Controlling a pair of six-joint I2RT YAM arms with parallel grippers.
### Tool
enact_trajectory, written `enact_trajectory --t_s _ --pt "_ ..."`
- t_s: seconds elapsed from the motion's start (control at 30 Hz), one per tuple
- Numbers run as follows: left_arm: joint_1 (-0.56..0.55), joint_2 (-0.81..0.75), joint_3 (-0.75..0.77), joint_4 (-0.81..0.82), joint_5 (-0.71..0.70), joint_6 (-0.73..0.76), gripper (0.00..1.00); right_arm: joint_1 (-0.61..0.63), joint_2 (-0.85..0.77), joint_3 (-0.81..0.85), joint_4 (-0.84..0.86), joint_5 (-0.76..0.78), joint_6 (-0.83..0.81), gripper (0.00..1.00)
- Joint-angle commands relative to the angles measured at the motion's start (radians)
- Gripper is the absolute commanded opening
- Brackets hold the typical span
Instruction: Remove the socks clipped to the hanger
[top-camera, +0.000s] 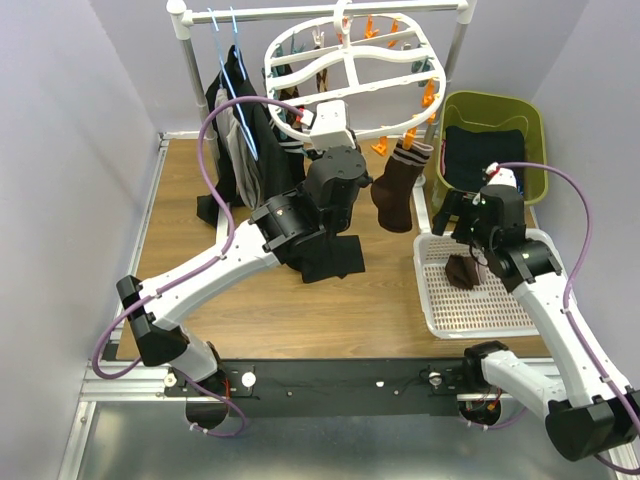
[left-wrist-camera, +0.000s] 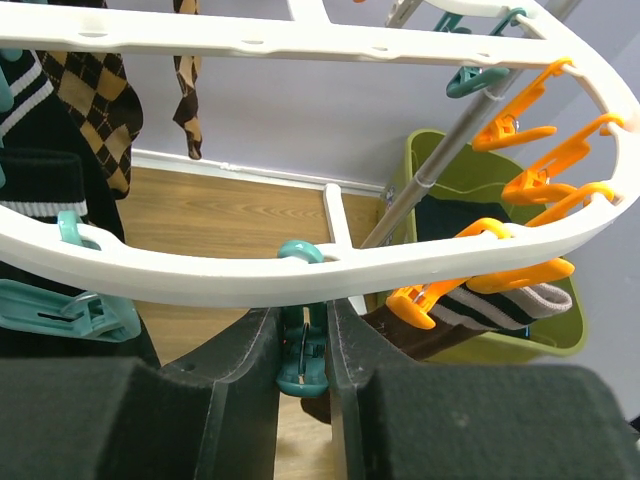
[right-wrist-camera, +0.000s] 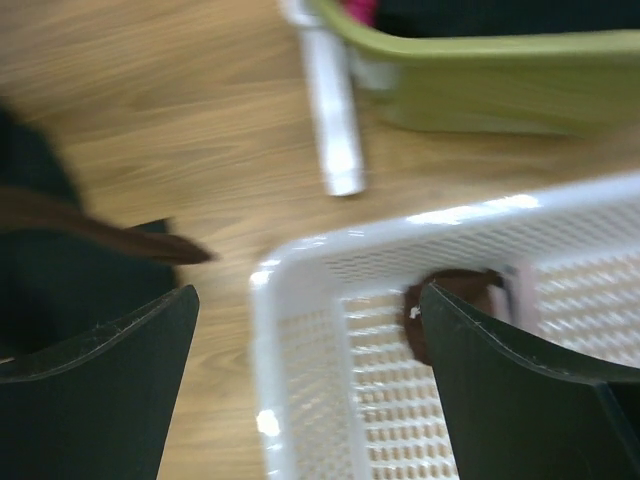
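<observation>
The white oval hanger (top-camera: 350, 70) hangs from the rail, and its front rim crosses the left wrist view (left-wrist-camera: 250, 270). My left gripper (left-wrist-camera: 302, 345) is raised to that rim (top-camera: 322, 128) and shut on a teal clip (left-wrist-camera: 302, 360). A brown sock (top-camera: 397, 190) with a striped cuff (left-wrist-camera: 490, 310) hangs from orange clips. Diamond-patterned socks (left-wrist-camera: 100, 100) and a black white-striped sock (left-wrist-camera: 30, 150) hang at the left. My right gripper (top-camera: 460, 235) is open and empty over the back-left corner of the white basket (right-wrist-camera: 300, 260). A brown sock (top-camera: 462, 270) lies in that basket (right-wrist-camera: 420, 320).
A green tub (top-camera: 495, 102) holding folded dark cloth stands at the back right. Black garments (top-camera: 245, 140) hang on blue hangers at the left of the rail. A black cloth (top-camera: 330, 255) hangs below my left arm. The rack's white foot (right-wrist-camera: 335, 120) lies between tub and basket.
</observation>
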Motion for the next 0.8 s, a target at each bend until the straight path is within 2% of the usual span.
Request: enact_trajectory --t_s 0.0,0.2,0.3,0.4,0.6,0.77 --pt "0.001 -0.038 -0.018 0.008 0.020 -0.021 0.00 0.003 -0.016 0.017 0.146 -0.370 -0.075 1.00" --pt "0.003 -0.046 -0.021 -0.004 0.038 -0.030 0.00 0.038 -0.023 -0.006 0.382 -0.636 -0.114 1.00" --pt "0.003 -0.054 -0.023 -0.009 0.044 -0.037 0.00 0.051 -0.019 -0.025 0.458 -0.694 -0.176 1.00" --pt "0.004 -0.063 -0.024 -0.013 0.055 -0.039 0.00 0.049 -0.009 -0.049 0.541 -0.716 -0.197 1.00" --pt "0.004 -0.077 -0.030 -0.024 0.067 -0.048 0.00 0.049 -0.038 -0.148 0.716 -0.615 -0.157 0.98" --pt "0.009 -0.083 -0.041 -0.023 0.090 -0.060 0.00 0.051 -0.051 -0.244 0.874 -0.624 -0.154 0.97"
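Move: The brown striped sock still hanging from the rim has its middle some 15 cm left of the right hand, roughly 7 cm farther out and about 10 cm higher; its orange clip is some 10 cm above that middle. The sock already dropped lies in the white basket, about 27 cm below the right hand, 4 cm ahead and 5 cm to the right. From the left hand, which pinches a teal rim clip, the hanging sock is about 13 cm right, 1 cm ahead and 11 cm below. The right hand, fingers wide open and empty, leaves the space above the white basket and sweeps about 12 cm left and some 8 cm up towards the hanging brown sock, then nearly stops its travel short of a grip while the wrist goes on tipping up, having swung some 40 degrees counter-clockwise and tipped up about 30 degrees in all, so the open fingers face the sock. The left hand keeps its pinch on the teal clip at the near rim, easing up and back by only about a centimetre. ##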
